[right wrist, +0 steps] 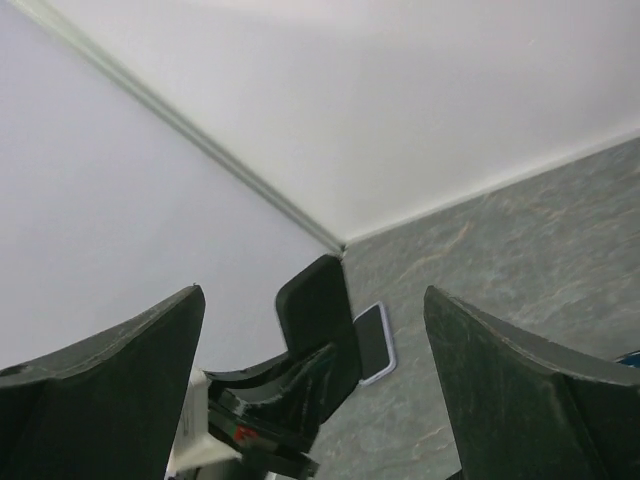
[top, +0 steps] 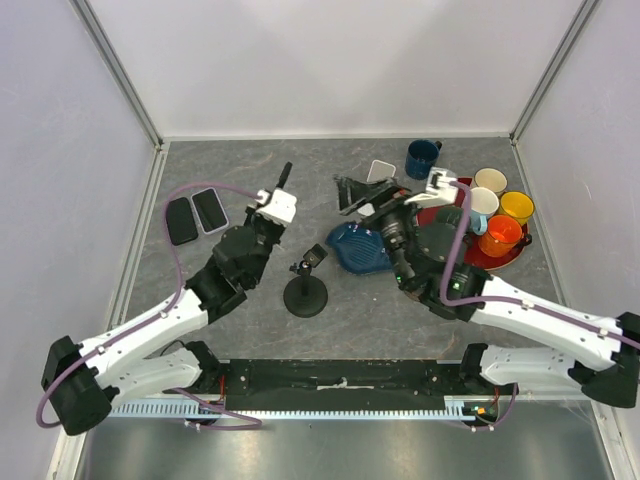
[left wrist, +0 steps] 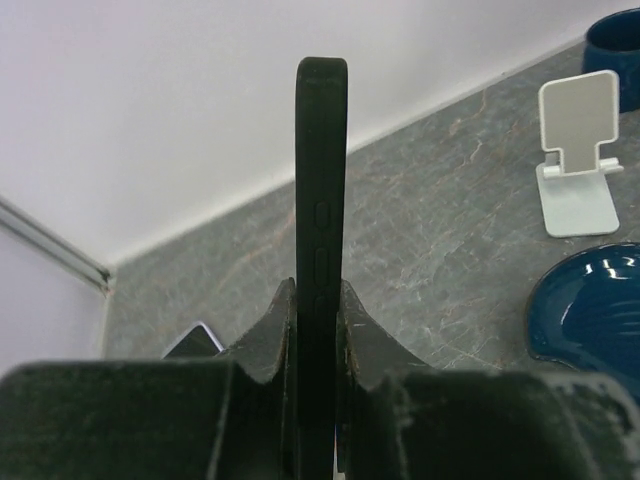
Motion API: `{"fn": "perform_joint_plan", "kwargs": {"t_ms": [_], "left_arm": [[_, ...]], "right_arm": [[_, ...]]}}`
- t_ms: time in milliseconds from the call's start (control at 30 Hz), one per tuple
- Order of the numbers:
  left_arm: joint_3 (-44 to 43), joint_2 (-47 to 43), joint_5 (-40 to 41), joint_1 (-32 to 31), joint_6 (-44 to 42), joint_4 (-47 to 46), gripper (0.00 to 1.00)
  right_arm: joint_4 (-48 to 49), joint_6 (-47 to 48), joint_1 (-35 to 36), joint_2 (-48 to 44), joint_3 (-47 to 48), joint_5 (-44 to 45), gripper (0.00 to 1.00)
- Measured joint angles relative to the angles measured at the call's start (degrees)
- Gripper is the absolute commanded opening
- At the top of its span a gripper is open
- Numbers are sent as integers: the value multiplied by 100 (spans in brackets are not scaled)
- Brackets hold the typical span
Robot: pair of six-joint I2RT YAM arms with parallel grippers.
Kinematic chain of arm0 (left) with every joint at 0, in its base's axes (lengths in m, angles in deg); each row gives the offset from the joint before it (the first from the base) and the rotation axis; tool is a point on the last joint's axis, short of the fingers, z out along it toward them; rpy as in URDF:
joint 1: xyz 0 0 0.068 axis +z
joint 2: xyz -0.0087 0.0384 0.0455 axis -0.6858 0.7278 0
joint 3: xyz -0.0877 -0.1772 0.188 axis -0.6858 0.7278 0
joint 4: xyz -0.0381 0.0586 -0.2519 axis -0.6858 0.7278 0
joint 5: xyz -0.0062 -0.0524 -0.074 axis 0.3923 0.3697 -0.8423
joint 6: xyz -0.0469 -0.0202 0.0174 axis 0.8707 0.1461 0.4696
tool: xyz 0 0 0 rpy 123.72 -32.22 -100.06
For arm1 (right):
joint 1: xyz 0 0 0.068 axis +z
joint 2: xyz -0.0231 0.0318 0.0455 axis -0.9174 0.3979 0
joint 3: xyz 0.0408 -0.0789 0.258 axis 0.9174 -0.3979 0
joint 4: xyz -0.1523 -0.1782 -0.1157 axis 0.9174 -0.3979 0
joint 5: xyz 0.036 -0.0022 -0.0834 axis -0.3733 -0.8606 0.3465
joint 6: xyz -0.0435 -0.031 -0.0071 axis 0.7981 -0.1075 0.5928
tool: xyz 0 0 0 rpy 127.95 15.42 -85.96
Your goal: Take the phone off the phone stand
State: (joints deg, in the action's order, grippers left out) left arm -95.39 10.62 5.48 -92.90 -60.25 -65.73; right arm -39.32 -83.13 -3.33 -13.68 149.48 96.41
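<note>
A black phone [left wrist: 322, 180] stands edge-on between the fingers of my left gripper [left wrist: 318, 300], which is shut on its lower part. From above, the phone [top: 284, 176] is held over the table at the left gripper [top: 278, 192], up and left of the black phone stand [top: 305, 292]. The stand has a round base and nothing sits in its clamp. My right gripper [top: 348, 195] is open to the right of the phone, with nothing between its fingers. Through the right gripper [right wrist: 312, 295] I see the held phone [right wrist: 318, 300] from its flat side.
Two dark phones [top: 181, 220] [top: 210, 210] lie flat at the left. A white phone stand [top: 382, 170], a blue plate [top: 360, 250] and a blue mug [top: 422, 158] are near the right arm. Several mugs stand on a red plate [top: 520, 255] at the right.
</note>
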Motion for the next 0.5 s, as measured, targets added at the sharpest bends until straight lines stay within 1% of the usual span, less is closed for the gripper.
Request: {"fn": "perform_joint_plan", "kwargs": {"t_ms": [100, 267, 400, 500], "left_arm": [[-155, 0, -415, 636, 732, 507, 2], [-433, 66, -1121, 1510, 1775, 1064, 2], [-654, 345, -1784, 2177, 2599, 1283, 2], [-787, 748, -2363, 2752, 3322, 1366, 2]], "right_arm": [[170, 404, -2, -431, -282, 299, 98], [459, 1325, -9, -1095, -879, 769, 98], [763, 2017, -9, -1543, -1585, 1032, 98], [951, 2490, -13, -1836, -2094, 1110, 98]]}}
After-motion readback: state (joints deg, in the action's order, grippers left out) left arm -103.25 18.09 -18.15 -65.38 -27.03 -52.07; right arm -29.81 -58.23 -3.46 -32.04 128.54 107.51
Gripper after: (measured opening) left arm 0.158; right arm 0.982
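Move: The left hand already holds the removed phone about 29 cm above the table. The white-edged phone, the nearer of the two lying at the far left, is roughly 16 cm ahead and 22 cm to its left. The plain black phone lies some 12 cm ahead and 31 cm left, and the emptied phone stand about 12 cm back, 7 cm right. From the open right hand the white-edged phone is about 22 cm ahead, 43 cm left and 41 cm below. Keeping the black phone pinched edge-up between its fingers, the left hand carries it forward and left, about 7 cm and 6 cm, towards the two phones lying on the table, sinking some 4 cm, mostly late, while the wrist rolls its left side down about 25 degrees and tips the fingertips downward. The empty right hand, fingers still wide open, draws off some 11 cm to the right, away from the left hand and its phone, then also drops about 5 cm, turning clockwise and rolling its left side down by about 15 degrees each. ##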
